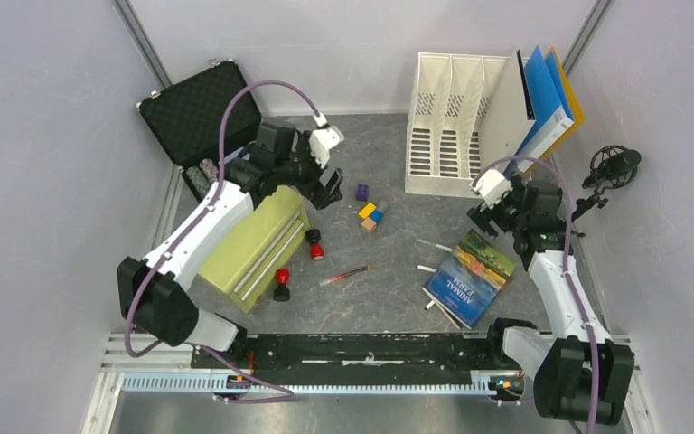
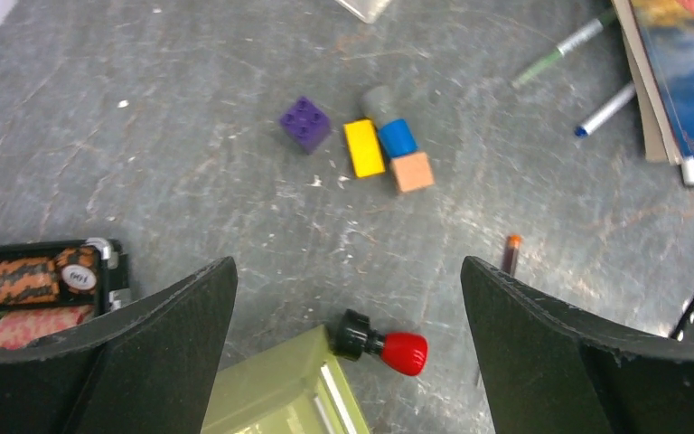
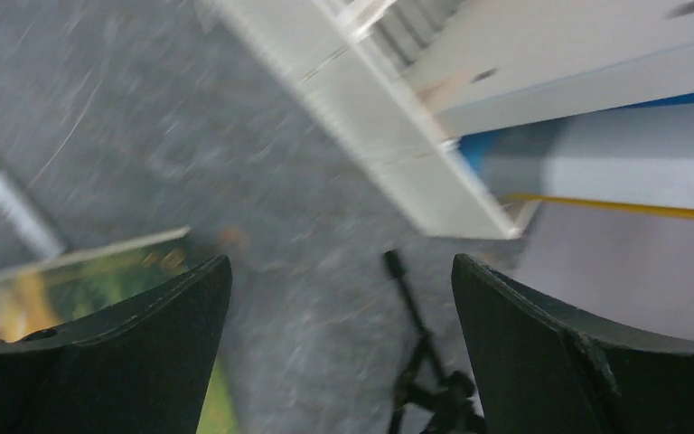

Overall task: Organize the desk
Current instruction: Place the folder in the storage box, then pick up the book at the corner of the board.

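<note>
The desk [image 1: 389, 298] is a dark grey veined surface with items scattered on it. My left gripper [image 1: 330, 188] hangs open over the back left, above the yellow-green cabinet's [image 1: 257, 244] far corner. In the left wrist view its open gripper [image 2: 348, 267] holds nothing, with a red-capped black knob [image 2: 389, 348] on the desk below the jaws. My right gripper [image 1: 482, 220] is open between the white file rack [image 1: 456, 117] and the book [image 1: 470, 276]. The right wrist view is blurred; that gripper [image 3: 341, 262] is empty over bare desk.
A purple brick [image 2: 305, 123] and yellow, blue and peach blocks [image 2: 389, 149] lie mid-desk. A red pen [image 1: 343, 276], other pens [image 1: 434, 244] and a second red knob [image 1: 281, 282] lie about. An open black case [image 1: 199, 113] holds chips. Blue folders [image 1: 547, 99] stand in the rack. A small black tripod [image 1: 610, 172] stands right.
</note>
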Tool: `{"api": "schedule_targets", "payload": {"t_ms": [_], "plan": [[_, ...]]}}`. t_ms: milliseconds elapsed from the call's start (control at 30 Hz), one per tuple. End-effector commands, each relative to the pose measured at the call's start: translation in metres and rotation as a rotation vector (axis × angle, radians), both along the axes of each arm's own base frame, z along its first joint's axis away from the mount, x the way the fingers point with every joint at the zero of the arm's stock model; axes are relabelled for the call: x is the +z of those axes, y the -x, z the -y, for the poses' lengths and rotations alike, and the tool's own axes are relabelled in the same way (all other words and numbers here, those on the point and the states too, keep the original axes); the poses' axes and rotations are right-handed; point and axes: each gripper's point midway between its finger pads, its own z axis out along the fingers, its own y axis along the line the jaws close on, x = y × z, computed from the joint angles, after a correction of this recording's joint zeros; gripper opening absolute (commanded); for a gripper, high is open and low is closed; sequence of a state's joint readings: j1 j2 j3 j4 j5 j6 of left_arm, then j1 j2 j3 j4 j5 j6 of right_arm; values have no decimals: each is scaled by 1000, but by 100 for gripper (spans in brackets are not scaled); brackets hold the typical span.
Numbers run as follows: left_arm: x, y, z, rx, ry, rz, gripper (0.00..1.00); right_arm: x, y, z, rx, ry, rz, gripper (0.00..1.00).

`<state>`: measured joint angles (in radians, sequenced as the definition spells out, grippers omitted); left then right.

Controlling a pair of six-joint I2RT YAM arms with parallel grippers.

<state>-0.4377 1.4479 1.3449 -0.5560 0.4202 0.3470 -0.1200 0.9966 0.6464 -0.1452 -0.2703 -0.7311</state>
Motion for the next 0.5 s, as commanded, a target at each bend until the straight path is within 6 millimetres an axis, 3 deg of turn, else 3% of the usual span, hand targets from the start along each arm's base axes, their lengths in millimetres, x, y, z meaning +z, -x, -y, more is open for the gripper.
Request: {"api": "schedule_targets", "payload": {"t_ms": [0,200,467], "plan": [[-9,41,23,-178,-90,65,100,-64,50,-18,182,32,-326,98],[-30,76,53,-349,-174,151,100,-108,67,-28,243,-33,-553,98],[-49,86,72,-411,-214,133,100,-126,78,-42,361,-142,-733,92]]}}
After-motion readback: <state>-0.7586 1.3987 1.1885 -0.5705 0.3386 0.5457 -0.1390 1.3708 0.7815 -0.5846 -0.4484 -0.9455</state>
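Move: The Animal Farm book lies about 14 cm back, 7 cm left and 14 cm below the right hand; the green-capped marker is some 6 cm back and 15 cm left, and the storage box about 15 cm ahead and 8 cm left. From the left hand the red pen lies roughly 14 cm back, 7 cm right and 23 cm down, the nearer red-black stamp 7 cm straight back, and the small blocks level with it, 14 cm right. Open right hand sinks about 11 cm and back towards the book, tipping down; left hand draws back, rightward. ##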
